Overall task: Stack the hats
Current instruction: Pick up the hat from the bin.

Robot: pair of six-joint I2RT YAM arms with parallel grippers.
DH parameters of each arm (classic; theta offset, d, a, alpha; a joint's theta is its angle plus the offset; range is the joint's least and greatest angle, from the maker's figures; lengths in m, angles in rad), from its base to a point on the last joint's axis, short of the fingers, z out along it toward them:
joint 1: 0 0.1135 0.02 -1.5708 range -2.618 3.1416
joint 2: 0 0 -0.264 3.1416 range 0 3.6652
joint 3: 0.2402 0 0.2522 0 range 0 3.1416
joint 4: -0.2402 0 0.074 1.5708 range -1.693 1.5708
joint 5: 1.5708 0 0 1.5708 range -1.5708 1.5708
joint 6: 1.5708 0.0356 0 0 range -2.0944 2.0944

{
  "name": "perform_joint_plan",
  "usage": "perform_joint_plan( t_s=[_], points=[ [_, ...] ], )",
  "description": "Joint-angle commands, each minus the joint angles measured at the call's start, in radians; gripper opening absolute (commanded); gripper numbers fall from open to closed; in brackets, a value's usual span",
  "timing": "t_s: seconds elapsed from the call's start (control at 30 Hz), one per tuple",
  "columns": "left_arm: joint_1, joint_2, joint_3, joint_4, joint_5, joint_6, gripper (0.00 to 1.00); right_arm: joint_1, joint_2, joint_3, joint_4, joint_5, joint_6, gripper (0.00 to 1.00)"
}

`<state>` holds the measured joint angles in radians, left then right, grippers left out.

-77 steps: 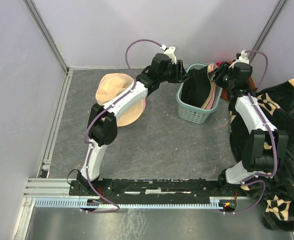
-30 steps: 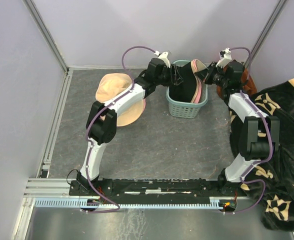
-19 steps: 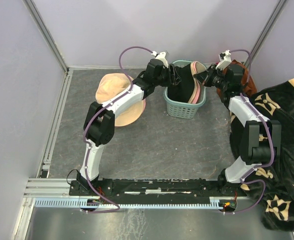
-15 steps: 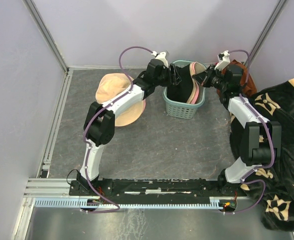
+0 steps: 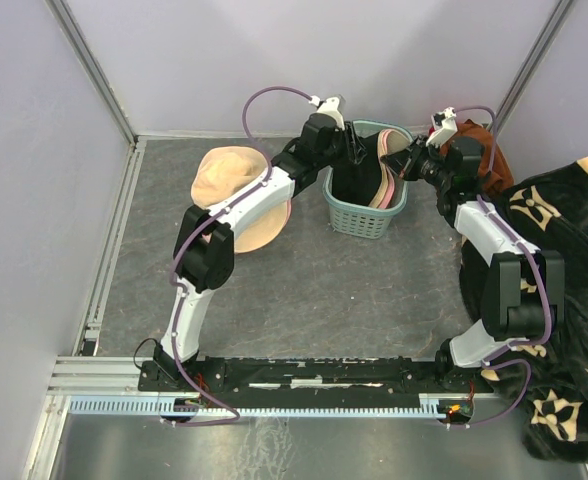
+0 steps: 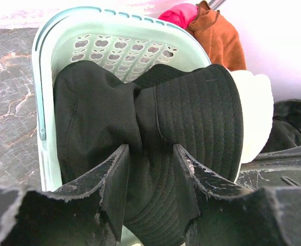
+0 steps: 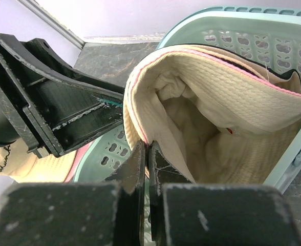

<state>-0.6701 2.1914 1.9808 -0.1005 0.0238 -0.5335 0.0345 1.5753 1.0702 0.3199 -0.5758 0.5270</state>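
Note:
A teal basket (image 5: 362, 218) stands at the back of the table with hats in it. My left gripper (image 6: 150, 154) reaches into the basket (image 6: 38, 102), its fingers still closing on a bunched fold of a black hat (image 6: 201, 110). My right gripper (image 7: 146, 146) is shut on the pink-edged brim of a cream hat (image 7: 217, 118), which leans against the basket's right wall (image 7: 263, 31). On the table to the left, a tan hat (image 5: 224, 178) lies on top of a pink one (image 5: 285, 209).
A rust-brown cloth (image 5: 491, 160) lies behind the right gripper, and a black floral blanket (image 5: 564, 260) covers the right side. Purple walls close in the back and sides. A metal rail (image 5: 109, 250) runs along the left edge.
The left jaws have narrowed on the black hat's fold. The right gripper has drawn the cream hat's brim leftward, and the basket has shifted slightly left.

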Motion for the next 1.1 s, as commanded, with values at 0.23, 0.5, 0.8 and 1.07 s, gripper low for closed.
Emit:
perform_joint_plan(
  t_s=[0.23,0.5,0.8,1.07],
  points=[
    [-0.04,0.012,0.036,-0.102,-0.14,0.052,0.46,0.009,-0.047,0.004,0.036,-0.008,0.0,0.01],
    [-0.048,0.017,0.026,-0.117,-0.187,0.061,0.32,0.01,-0.049,0.001,0.042,-0.014,0.007,0.01],
    [-0.061,-0.023,-0.004,-0.073,-0.204,0.102,0.03,0.01,-0.05,-0.006,0.043,-0.008,0.007,0.01],
    [-0.085,-0.17,-0.115,0.019,-0.284,0.172,0.03,0.01,-0.059,-0.014,0.02,0.032,-0.001,0.01]
  ],
)
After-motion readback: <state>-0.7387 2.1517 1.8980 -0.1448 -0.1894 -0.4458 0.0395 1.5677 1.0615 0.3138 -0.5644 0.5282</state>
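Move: The hat sits in the bin with its black side under the left hand, its middle about 2 cm back, 1 cm to the left and 5 cm below; the bin's middle is some 5 cm back, 1 cm left and 10 cm down. The hat stack on the table lies about 27 cm left, 9 cm back. From the right hand, already on the brim, the hat's middle is 8 cm left, 1 cm ahead and 6 cm lower. The left hand sinks about 3 cm and pinches the hat's black side; the right keeps its brim pinched. ##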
